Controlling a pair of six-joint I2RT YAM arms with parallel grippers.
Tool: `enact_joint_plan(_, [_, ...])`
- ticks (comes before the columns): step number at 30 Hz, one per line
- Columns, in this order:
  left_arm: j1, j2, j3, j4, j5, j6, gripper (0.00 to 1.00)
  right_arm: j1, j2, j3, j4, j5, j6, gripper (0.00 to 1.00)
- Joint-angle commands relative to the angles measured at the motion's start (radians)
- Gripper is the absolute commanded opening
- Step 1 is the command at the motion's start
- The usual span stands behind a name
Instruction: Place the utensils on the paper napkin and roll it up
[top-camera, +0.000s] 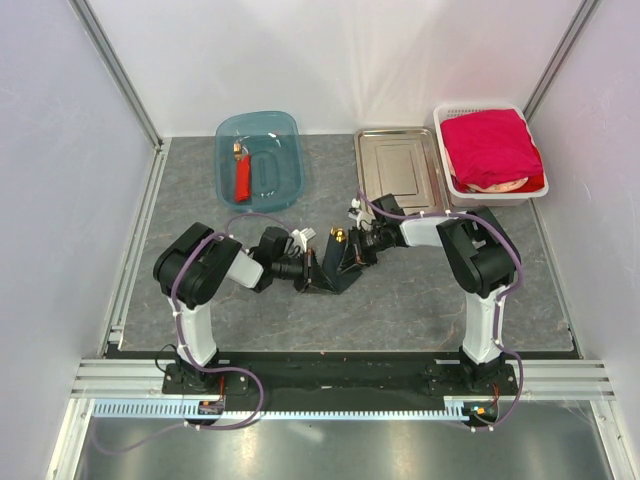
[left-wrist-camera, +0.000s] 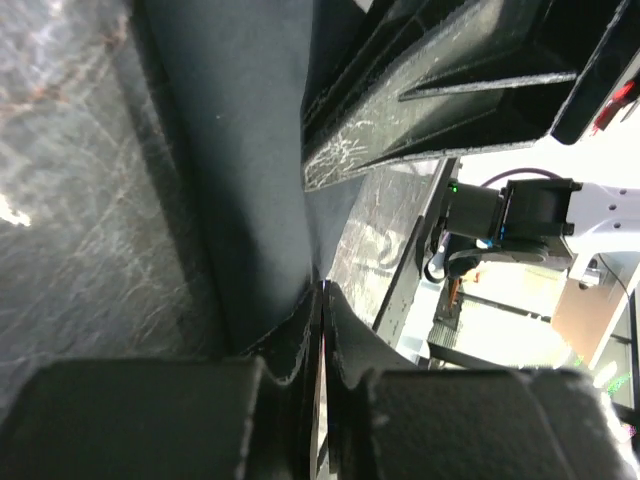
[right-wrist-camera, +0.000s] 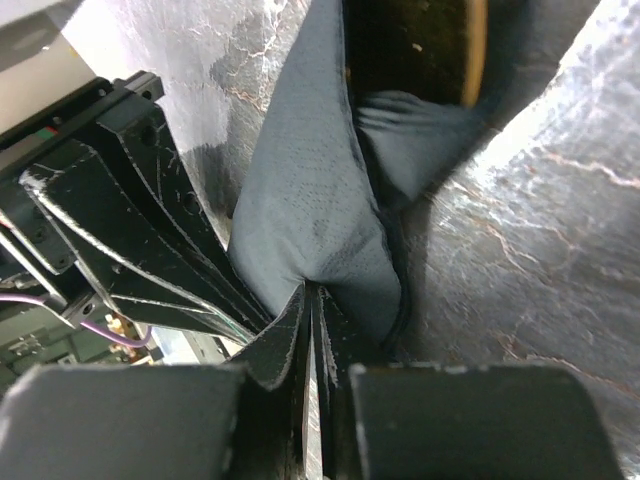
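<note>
The black paper napkin (top-camera: 335, 272) lies bunched at the table's middle between both grippers. My left gripper (top-camera: 313, 268) is shut on one edge of it; in the left wrist view the jaws (left-wrist-camera: 325, 295) pinch the dark sheet (left-wrist-camera: 250, 150). My right gripper (top-camera: 353, 254) is shut on the opposite edge; in the right wrist view its jaws (right-wrist-camera: 315, 298) pinch the folded napkin (right-wrist-camera: 310, 200). A gold utensil tip (top-camera: 338, 236) sticks out of the napkin, and a gold edge (right-wrist-camera: 476, 50) shows inside the fold. The other utensils are hidden.
A blue plastic tub (top-camera: 285, 125) at the back left holds a rolled red napkin with gold utensils sticking out. A steel tray (top-camera: 372, 170) stands at the back centre. A white basket (top-camera: 455, 185) with red cloth (top-camera: 490, 145) stands at the back right.
</note>
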Motion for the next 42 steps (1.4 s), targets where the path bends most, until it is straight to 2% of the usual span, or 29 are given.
enact_joint_plan(1, [0.002,0.029,-0.028,-0.06,-0.078,0.03,0.06,-0.002,0.066,0.016,-0.076,0.199,-0.13,0.09])
enact_joint_plan(3, [0.002,0.03,-0.023,-0.09,-0.086,0.042,0.06,0.003,0.072,0.025,-0.082,0.199,-0.139,0.09])
enact_joint_plan(5, [0.001,0.004,-0.036,-0.049,-0.06,0.022,0.06,0.004,0.081,0.03,-0.085,0.202,-0.153,0.08])
enact_joint_plan(7, [-0.001,-0.046,-0.037,-0.026,-0.033,0.021,0.06,0.006,0.084,0.037,-0.088,0.199,-0.16,0.06])
enact_joint_plan(8, [0.001,-0.119,-0.034,-0.023,-0.013,0.036,0.06,0.012,0.084,0.039,-0.086,0.199,-0.17,0.06])
enact_joint_plan(11, [0.014,-0.221,0.01,-0.08,0.004,0.073,0.08,0.032,0.081,0.048,-0.091,0.197,-0.191,0.06])
enact_joint_plan(13, [0.033,-0.229,0.044,-0.124,0.007,0.074,0.08,0.041,0.081,0.054,-0.099,0.197,-0.209,0.05])
enact_joint_plan(17, [0.053,-0.168,0.093,-0.137,-0.005,0.085,0.08,0.055,0.092,0.063,-0.106,0.2,-0.229,0.05])
enact_joint_plan(20, [0.057,-0.09,0.083,-0.077,-0.012,0.039,0.08,0.062,0.097,0.065,-0.109,0.19,-0.237,0.05])
enact_joint_plan(24, [0.059,-0.034,0.03,-0.044,-0.038,0.022,0.08,0.073,0.094,0.068,-0.111,0.188,-0.251,0.05])
enact_joint_plan(30, [0.057,0.013,-0.054,-0.08,-0.095,-0.005,0.06,0.07,0.051,0.102,-0.146,0.185,-0.263,0.06])
enact_joint_plan(37, [0.057,0.029,-0.03,-0.12,-0.106,0.018,0.03,0.029,-0.049,0.182,-0.169,0.197,-0.161,0.24])
enact_joint_plan(42, [0.057,0.036,-0.023,-0.121,-0.103,0.025,0.03,0.012,-0.028,0.224,-0.154,0.222,-0.087,0.48])
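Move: Under the right hand's shut fingertips lies the rolled napkin, its middle about 2 cm ahead and 1 cm left, roughly 1 cm lower. The gold utensil ends poke out of the roll some 8 cm ahead and 1 cm left of this hand; the metal tray's middle is about 23 cm ahead and 13 cm right. From the left hand, down at the near end, the roll's middle is about 7 cm ahead and 1 cm right, 1 cm lower. Pushing the roll about 2 cm left with shut fingertips, the right hand stays low and turns some 10 degrees counter-clockwise, then opens partway and moves off forward and slightly up, easing back right. Meanwhile the left hand, fingers shut, hops up over 6 cm and forward, then comes down on the roll's near part, 2 cm farther out and a little left. ##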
